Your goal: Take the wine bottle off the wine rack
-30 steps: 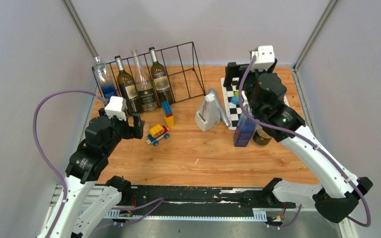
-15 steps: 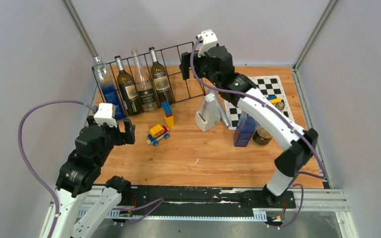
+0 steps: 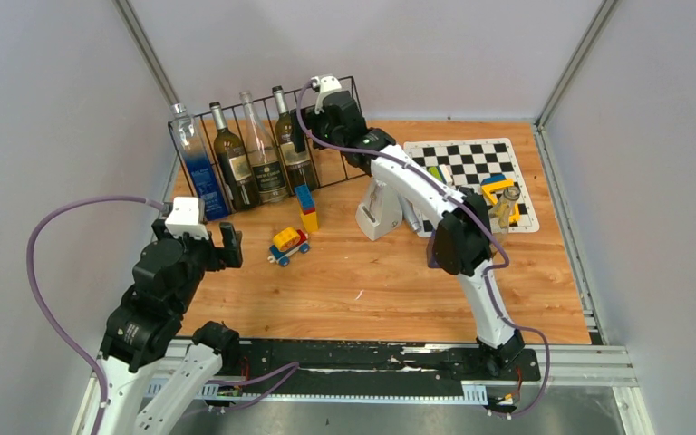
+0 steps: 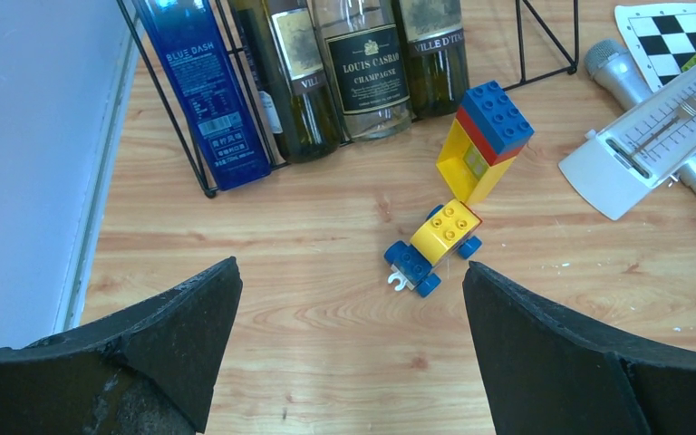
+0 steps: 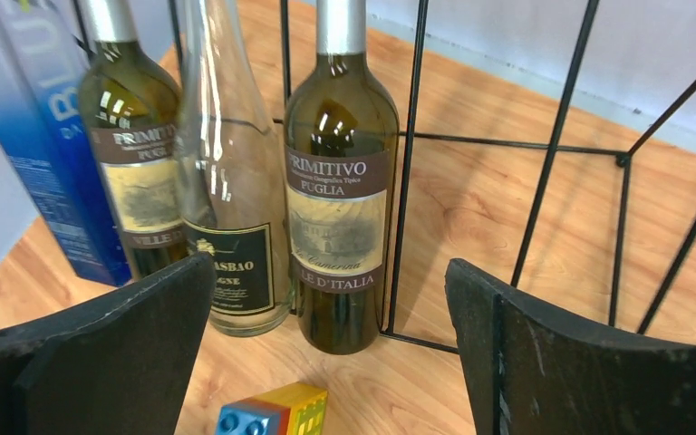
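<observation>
The black wire wine rack [image 3: 331,136] stands at the back left with several bottles in its left slots. The rightmost is a dark wine bottle [image 3: 292,149] with a silver cap. My right gripper [image 3: 304,136] hovers open just beside it. In the right wrist view that wine bottle [image 5: 340,208], labelled Primitivo Puglia, stands upright ahead of the right gripper [image 5: 329,272], untouched, with a rack wire [image 5: 408,163] at its right. My left gripper [image 3: 198,237] is open and empty in front of the rack; the left wrist view shows that gripper [image 4: 352,267] over bare wood.
A clear bottle [image 5: 227,181], a second dark bottle [image 5: 136,172] and a blue bottle [image 4: 208,100] fill the rack's left slots. A toy car [image 3: 288,243] and a brick tower [image 3: 306,208] lie in front. A white metronome [image 3: 379,208], a microphone [image 4: 634,82] and a chessboard [image 3: 471,159] sit to the right.
My right arm has swung from the chessboard leftward to the rack and now faces the rightmost bottle. The left arm has drawn back a little toward the near left.
</observation>
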Controlling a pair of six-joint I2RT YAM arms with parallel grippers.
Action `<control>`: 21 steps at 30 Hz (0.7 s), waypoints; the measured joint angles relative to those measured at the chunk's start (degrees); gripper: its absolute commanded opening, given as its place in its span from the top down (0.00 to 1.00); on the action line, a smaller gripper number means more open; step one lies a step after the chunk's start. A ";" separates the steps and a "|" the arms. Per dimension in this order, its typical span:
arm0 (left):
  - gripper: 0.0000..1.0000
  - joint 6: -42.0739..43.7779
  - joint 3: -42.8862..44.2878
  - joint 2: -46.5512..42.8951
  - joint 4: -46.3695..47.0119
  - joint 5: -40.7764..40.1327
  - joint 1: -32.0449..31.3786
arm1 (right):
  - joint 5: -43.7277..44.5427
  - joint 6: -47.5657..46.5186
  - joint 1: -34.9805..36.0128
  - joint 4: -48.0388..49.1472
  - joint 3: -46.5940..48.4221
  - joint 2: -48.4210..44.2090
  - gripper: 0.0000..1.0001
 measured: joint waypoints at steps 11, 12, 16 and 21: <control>0.00 0.15 -0.48 -1.03 0.13 -0.39 0.00 | -0.26 0.42 0.09 5.92 0.94 8.37 0.00; 0.00 0.15 -0.52 -1.03 0.13 -0.39 0.00 | -0.24 0.39 0.15 6.80 0.94 8.55 0.00; 0.00 0.15 -0.59 -1.03 0.20 -0.39 0.00 | -0.17 0.39 0.42 9.70 1.79 10.19 0.00; 0.00 0.15 -0.83 -1.03 0.42 -0.37 0.00 | 0.26 0.35 0.92 12.11 3.21 13.73 0.00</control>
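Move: The right hand, empty, has the rightmost wine bottle still in the rack about 8 cm ahead, 6 cm to its left, its middle some 8 cm lower. The champagne bottle beside it is roughly 5 cm ahead and 14 cm left of the hand; the toy block tower stands 3 cm back, 4 cm left and about 17 cm down. For the idle left hand that wine bottle lies about 37 cm ahead, 16 cm to its right and 11 cm lower. Wide open, the right gripper closes in on the rightmost wine bottle without gripping it yet: it sinks some 8 cm from neck level towards the label while easing left and forward about 5 cm, the descent pausing midway before resuming. The wrist barely turns and keeps the bottle lined up between the fingers. ##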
